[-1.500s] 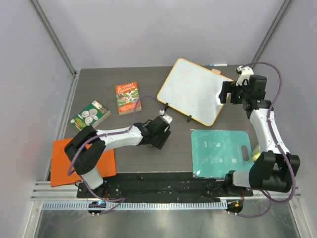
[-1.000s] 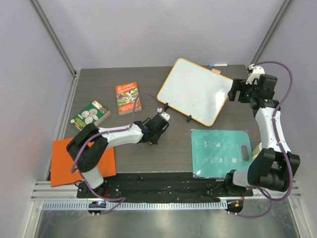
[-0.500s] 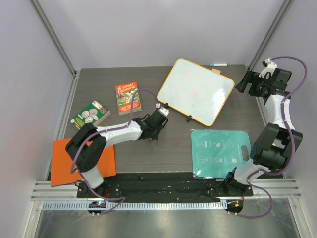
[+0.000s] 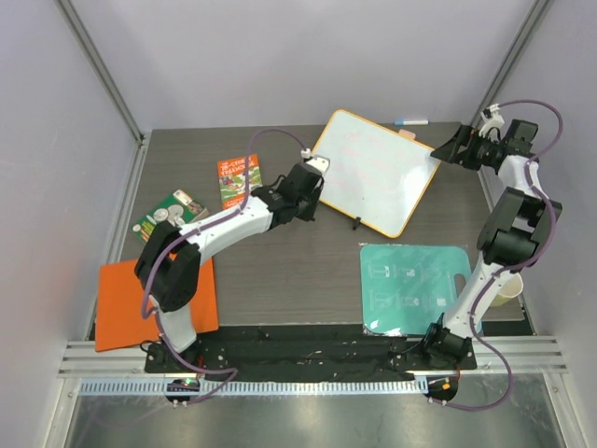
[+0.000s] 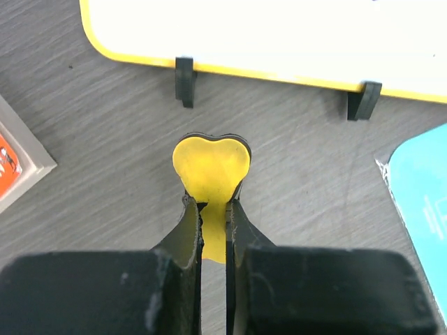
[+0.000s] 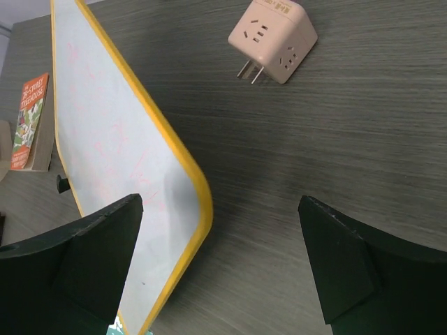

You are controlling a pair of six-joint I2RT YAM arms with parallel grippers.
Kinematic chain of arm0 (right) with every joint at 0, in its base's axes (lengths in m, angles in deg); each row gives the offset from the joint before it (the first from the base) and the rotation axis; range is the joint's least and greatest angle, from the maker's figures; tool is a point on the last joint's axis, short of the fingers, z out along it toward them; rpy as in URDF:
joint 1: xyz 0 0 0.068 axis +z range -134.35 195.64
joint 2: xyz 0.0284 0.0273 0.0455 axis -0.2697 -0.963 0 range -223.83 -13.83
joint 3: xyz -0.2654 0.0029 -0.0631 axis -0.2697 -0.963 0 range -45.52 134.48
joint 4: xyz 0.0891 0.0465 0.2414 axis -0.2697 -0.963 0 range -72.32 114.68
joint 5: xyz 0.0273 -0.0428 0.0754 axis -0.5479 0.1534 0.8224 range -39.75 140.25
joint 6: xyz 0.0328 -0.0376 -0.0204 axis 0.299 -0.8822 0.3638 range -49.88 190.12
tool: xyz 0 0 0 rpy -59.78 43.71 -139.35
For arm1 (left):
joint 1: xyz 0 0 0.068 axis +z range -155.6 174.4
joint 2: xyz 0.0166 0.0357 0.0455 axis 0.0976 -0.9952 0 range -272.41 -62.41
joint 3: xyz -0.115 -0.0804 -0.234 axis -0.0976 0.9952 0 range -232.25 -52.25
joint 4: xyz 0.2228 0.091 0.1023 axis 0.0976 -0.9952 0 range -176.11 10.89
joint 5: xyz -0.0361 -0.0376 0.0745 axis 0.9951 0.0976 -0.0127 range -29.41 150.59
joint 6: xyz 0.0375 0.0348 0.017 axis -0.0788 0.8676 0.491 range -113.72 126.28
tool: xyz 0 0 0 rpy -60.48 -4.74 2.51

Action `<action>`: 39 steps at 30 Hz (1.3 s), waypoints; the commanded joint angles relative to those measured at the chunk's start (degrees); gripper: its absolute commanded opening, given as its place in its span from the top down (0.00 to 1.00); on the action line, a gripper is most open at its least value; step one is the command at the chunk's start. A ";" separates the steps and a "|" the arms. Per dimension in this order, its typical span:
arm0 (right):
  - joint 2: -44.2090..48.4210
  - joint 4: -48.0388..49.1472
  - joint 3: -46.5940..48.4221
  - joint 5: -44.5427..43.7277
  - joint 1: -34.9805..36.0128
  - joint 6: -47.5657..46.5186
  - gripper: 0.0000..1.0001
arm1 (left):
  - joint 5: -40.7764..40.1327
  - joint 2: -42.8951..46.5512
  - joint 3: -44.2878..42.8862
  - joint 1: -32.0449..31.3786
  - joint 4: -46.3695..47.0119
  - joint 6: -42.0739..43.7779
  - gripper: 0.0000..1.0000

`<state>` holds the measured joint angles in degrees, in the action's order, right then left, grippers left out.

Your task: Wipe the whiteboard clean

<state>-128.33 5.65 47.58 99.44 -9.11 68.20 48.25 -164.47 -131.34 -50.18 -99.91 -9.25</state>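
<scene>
The whiteboard [image 4: 371, 170] has a yellow rim and faint pink marks, and lies tilted at the back of the table. My left gripper [image 4: 307, 196] is at its near-left corner, shut on a yellow heart-shaped eraser [image 5: 211, 162]. In the left wrist view the eraser is over bare table, just short of the whiteboard [image 5: 279, 31] rim, between two black feet [image 5: 184, 81]. My right gripper [image 4: 451, 149] is open at the board's right corner. In the right wrist view the right gripper [image 6: 220, 262] straddles the whiteboard [image 6: 105, 146] rim, nothing held.
A pink plug adapter [image 6: 274, 40] and a marker [image 4: 410, 121] lie behind the board. A teal mat [image 4: 415, 285] lies at the near right with a paper cup [image 4: 508, 289] beside it. Two books [image 4: 241, 182] [image 4: 168, 217] and an orange mat [image 4: 121, 308] are on the left.
My left arm has carried the eraser from mid-table up to the board's near-left corner. My right gripper has pulled back off the board to its right corner.
</scene>
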 commanded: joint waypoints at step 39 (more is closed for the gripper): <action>-10.04 -0.92 4.02 27.89 1.20 -6.00 0.79 | 3.64 -20.64 -33.59 5.47 -1.44 3.66 1.00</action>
<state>-141.49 4.19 52.61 125.76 -8.23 65.89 53.12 -185.19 -163.34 -45.13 -103.76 -6.67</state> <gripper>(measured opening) 0.278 0.058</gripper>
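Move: My left hand already holds the yellow eraser. The left part of the whiteboard lies about 15 cm ahead, 5 cm right and 3 cm lower, its near clip about 12 cm ahead, 3 cm right and 9 cm down, the comic book about 16 cm ahead, 20 cm left and 11 cm down. From my open right hand, the board's right corner is 6 cm left, 1 cm back and 3 cm down; the plug adapter stands 15 cm ahead, 6 cm left and 12 cm down. I straddle the whiteboard's right corner with my right hand: first forward and down about 3 cm, then back and some 5 cm left, turning 20 degrees counter-clockwise and raising its left side as the fingers close around the edge. My left hand keeps its grip on the eraser and carries it forward about 11 cm, also right and a bit up, over the lower left of the board, slowing towards the end without touching the surface. ##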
